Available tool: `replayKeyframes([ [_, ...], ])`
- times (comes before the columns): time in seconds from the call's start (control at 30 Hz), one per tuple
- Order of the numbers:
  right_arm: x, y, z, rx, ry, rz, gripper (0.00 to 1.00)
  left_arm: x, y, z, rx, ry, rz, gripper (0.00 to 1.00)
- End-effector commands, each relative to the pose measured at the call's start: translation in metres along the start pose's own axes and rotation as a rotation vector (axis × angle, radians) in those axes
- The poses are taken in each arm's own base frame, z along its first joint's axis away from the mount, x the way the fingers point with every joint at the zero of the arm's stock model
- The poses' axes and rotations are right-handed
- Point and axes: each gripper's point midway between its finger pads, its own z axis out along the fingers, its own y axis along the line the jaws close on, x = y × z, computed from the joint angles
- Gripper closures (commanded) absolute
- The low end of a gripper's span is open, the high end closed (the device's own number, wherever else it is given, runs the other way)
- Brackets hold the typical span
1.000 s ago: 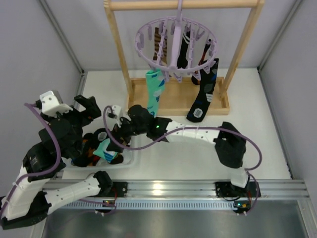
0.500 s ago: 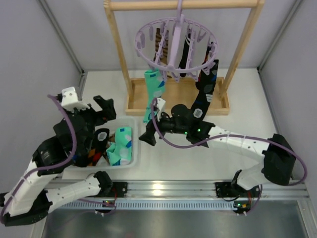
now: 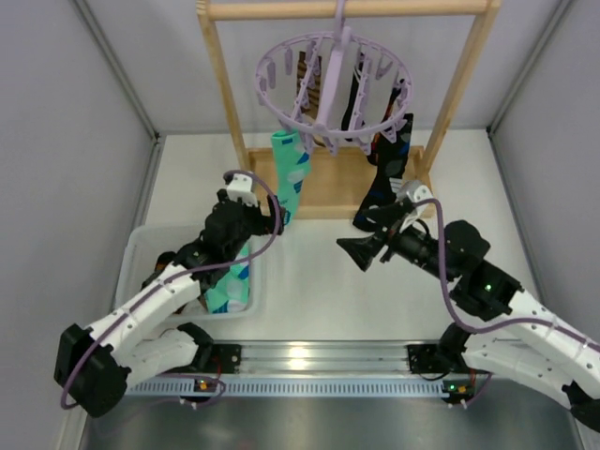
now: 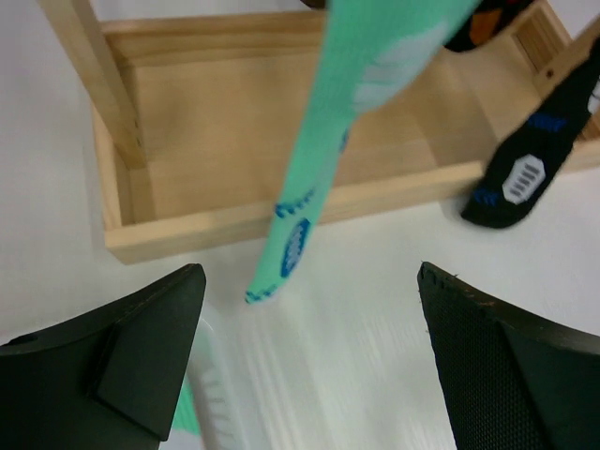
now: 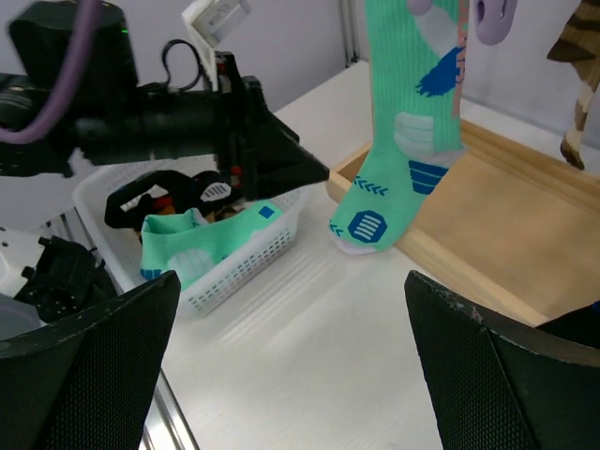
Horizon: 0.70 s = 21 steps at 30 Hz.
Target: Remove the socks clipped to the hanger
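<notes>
The lilac hanger (image 3: 333,80) hangs from the wooden rail. A mint-green sock (image 3: 291,178) dangles clipped at its front left, and a black sock with blue and white patches (image 3: 389,178) at its front right. A brown-striped sock (image 3: 302,75) and another dark one (image 3: 352,94) hang further back. My left gripper (image 3: 272,217) is open, just left of the mint sock's toe. In the left wrist view that mint sock (image 4: 328,150) hangs ahead of the empty left gripper (image 4: 309,356). My right gripper (image 3: 366,234) is open and empty, below the black sock. The right wrist view looks toward the mint sock (image 5: 403,141).
A white basket (image 3: 141,253) at the left holds a second mint sock (image 3: 230,281) and dark socks. The wooden frame's tray base (image 3: 333,183) and its two uprights stand behind the hanging socks. Grey walls close in both sides.
The right arm pulled back from the basket to the right, leaving a mint sock in it. The left arm came down and to the right, to the hanging mint sock.
</notes>
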Motion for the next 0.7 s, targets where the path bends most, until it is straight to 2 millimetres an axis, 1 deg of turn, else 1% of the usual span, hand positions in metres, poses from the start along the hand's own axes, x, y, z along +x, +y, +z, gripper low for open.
replayKeyframes([
  [0.0,0.013,-0.006,-0.019,0.021,0.053,-0.022,0.01,-0.071,-0.019,0.017,0.231,-0.302,-0.004,0.02],
  [0.03,0.009,-0.003,-0.025,0.008,0.036,-0.026,0.01,-0.078,-0.013,0.023,0.243,-0.326,0.019,0.01],
  [0.07,0.011,-0.001,-0.027,-0.004,0.041,-0.033,0.01,-0.076,-0.015,0.029,0.27,-0.317,0.038,0.02],
  [0.1,0.01,0.001,-0.029,-0.019,0.041,-0.034,0.01,-0.062,-0.015,0.045,0.29,-0.275,0.059,0.01],
  [0.13,0.009,0.002,-0.032,-0.022,0.035,-0.036,0.01,-0.063,-0.02,0.051,0.33,-0.273,0.082,0.01],
  [0.17,0.01,0.003,-0.034,-0.024,0.038,-0.041,0.0,-0.06,-0.02,0.059,0.336,-0.261,0.103,0.01],
  [0.2,0.009,0.004,-0.035,-0.031,0.036,-0.042,0.01,-0.045,-0.019,0.074,0.342,-0.211,0.103,0.02],
  [0.27,0.007,0.006,-0.037,-0.042,0.029,-0.049,0.01,-0.048,-0.015,0.084,0.353,-0.22,0.09,0.01],
  [0.3,0.009,0.007,-0.038,-0.053,0.037,-0.053,0.01,-0.037,-0.011,0.093,0.356,-0.196,0.083,0.02],
  [0.33,0.007,0.008,-0.039,-0.058,0.034,-0.058,0.01,-0.035,-0.003,0.097,0.34,-0.191,0.081,0.02],
  [0.37,0.008,0.009,-0.04,-0.064,0.037,-0.061,0.01,-0.033,0.0,0.1,0.334,-0.188,0.083,0.02],
  [0.4,0.008,0.011,-0.041,-0.073,0.04,-0.064,0.0,-0.028,0.002,0.105,0.332,-0.178,0.085,0.03],
  [0.43,0.008,0.011,-0.041,-0.075,0.038,-0.068,0.0,-0.025,0.0,0.105,0.348,-0.171,0.089,0.06],
  [0.5,0.008,0.01,-0.041,-0.074,0.035,-0.072,0.01,-0.025,-0.004,0.103,0.374,-0.172,0.081,0.14],
  [0.53,0.006,0.01,-0.039,-0.069,0.026,-0.071,0.01,-0.022,-0.007,0.101,0.384,-0.163,0.062,0.25],
  [0.57,0.007,0.008,-0.038,-0.063,0.027,-0.07,0.01,-0.026,-0.009,0.097,0.386,-0.18,0.057,0.32],
  [0.6,0.005,0.006,-0.036,-0.047,0.02,-0.067,0.0,-0.024,-0.009,0.095,0.376,-0.189,0.054,0.38],
  [0.63,0.001,0.004,-0.033,-0.034,0.009,-0.053,0.01,-0.023,-0.018,0.092,0.385,-0.196,0.068,0.52],
  [0.67,-0.002,0.003,-0.032,-0.024,-0.002,-0.044,0.0,-0.023,-0.023,0.089,0.376,-0.206,0.08,0.59],
])
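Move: The mint sock still clipped to the hanger hangs about 10 cm ahead of the left hand and 3 cm to its right, its middle roughly level with the hand. The round hanger's middle is some 15 cm ahead, 12 cm right and 20 cm above; the black sock hangs about 22 cm to the mint sock's right, a touch farther out. The basket lies about 20 cm left of the left hand, 5 cm back and 17 cm below. From the right hand, the mint sock is some 21 cm ahead, 17 cm left and 9 cm below. The left hand reaches forward about 9 cm to the hanging mint sock with its jaws wide, first level, then sinking some 5 cm and drifting a little right as it turns about 15 degrees clockwise; once the sock's lower leg is between the fingers it all but stops and closes them about halfway around the cloth, one pad coming against it, while starting to rise slightly. The right hand, empty and open, eases back about 3 cm and 2 cm to its right, away from the sock, and then holds still. ##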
